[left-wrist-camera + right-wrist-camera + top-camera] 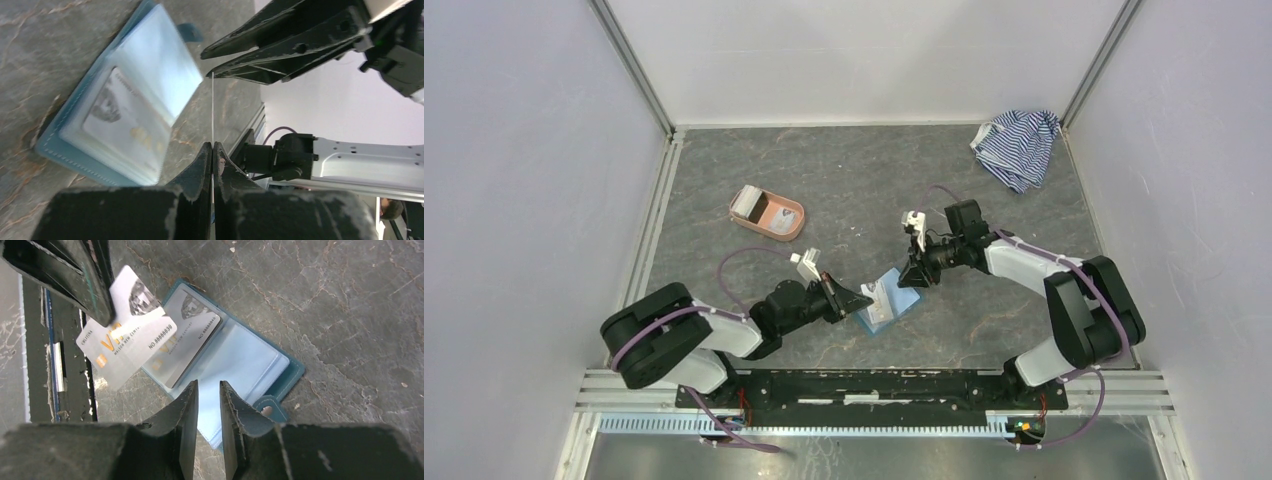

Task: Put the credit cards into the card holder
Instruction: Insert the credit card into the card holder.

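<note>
The teal card holder (894, 302) lies open on the table, its clear sleeves up and its snap tab (268, 410) to one side. One whitish credit card (187, 342) sits in a sleeve. My left gripper (213, 145) is shut on a second whitish card (131, 342), held just off the holder's edge; in the left wrist view that card (212, 110) is edge-on. My right gripper (209, 385) hovers over the light blue sleeves (240, 360), its jaws a narrow gap apart with nothing between them. In the top view the left gripper (861, 298) and right gripper (914, 278) flank the holder.
A salmon-pink oval tray (767, 213) with some items in it sits at the back left. A blue-and-white striped cloth (1017, 145) lies crumpled in the back right corner. White walls enclose the table on three sides.
</note>
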Controlling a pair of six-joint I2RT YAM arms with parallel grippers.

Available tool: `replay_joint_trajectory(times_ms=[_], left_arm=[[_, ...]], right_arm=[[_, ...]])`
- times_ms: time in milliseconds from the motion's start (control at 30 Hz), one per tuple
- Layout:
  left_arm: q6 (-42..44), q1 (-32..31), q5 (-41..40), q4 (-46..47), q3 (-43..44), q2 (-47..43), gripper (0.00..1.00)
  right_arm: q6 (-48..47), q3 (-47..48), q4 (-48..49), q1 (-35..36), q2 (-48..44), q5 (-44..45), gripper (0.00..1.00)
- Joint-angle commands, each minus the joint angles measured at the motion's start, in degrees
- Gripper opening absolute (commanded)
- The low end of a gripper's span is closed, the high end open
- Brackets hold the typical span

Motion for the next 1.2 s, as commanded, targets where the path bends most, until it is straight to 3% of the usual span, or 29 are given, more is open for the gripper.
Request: replay_joint_trajectory(times_ms=[0,400,767,1167], left_arm=[[-3.6,-0.75,-2.07,7.54,-1.48,4.39,0.02],[-5.14,-2.04,-2.24,-1.55,1.75,7.01,0.02],[-9.19,-2.04,-1.39,3.25,2.74,13.17,0.02],[-15.37,-1.96,-2.27,2.66,2.0,13.3,0.02]], right_arm=[[-0.97,2.9,-0.77,1.79,1.7,3.12,0.27],[-2.53,5.68,-4.28,2.87,6.19,6.89,0.27],[-3.11,6.82,-5.82,2.96,7.92,10.28,0.27],[-3.32,7.42,-6.55,2.98,8.72,10.96,0.27]])
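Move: The filled card pocket of the open holder, where the left hand's card is being taken, lies about 2 cm ahead of that hand, 2 cm to its right and 9 cm below. The holder's blank page is about 6 cm ahead and 7 cm to the right of it; the pink tray stands some 22 cm ahead and 20 cm to the left. From the right hand, the pocket is about 6 cm left and 3 cm back, and the blank page 1 cm ahead, 1 cm left, both 6 cm below. The left hand, its shut fingers still pinching the card, sinks about 6 cm almost straight down towards the filled pocket, quickly at first and levelling off near the end, while the wrist turns some 15 degrees so that its forward side dips and the card comes down low over the pocket. Meanwhile the right hand lowers about 4 cm over the blank page with a slight reach forward, its fingers tipping about 12 degrees more steeply down and their part-open gap unchanged; whether they touch the page can't be seen. ##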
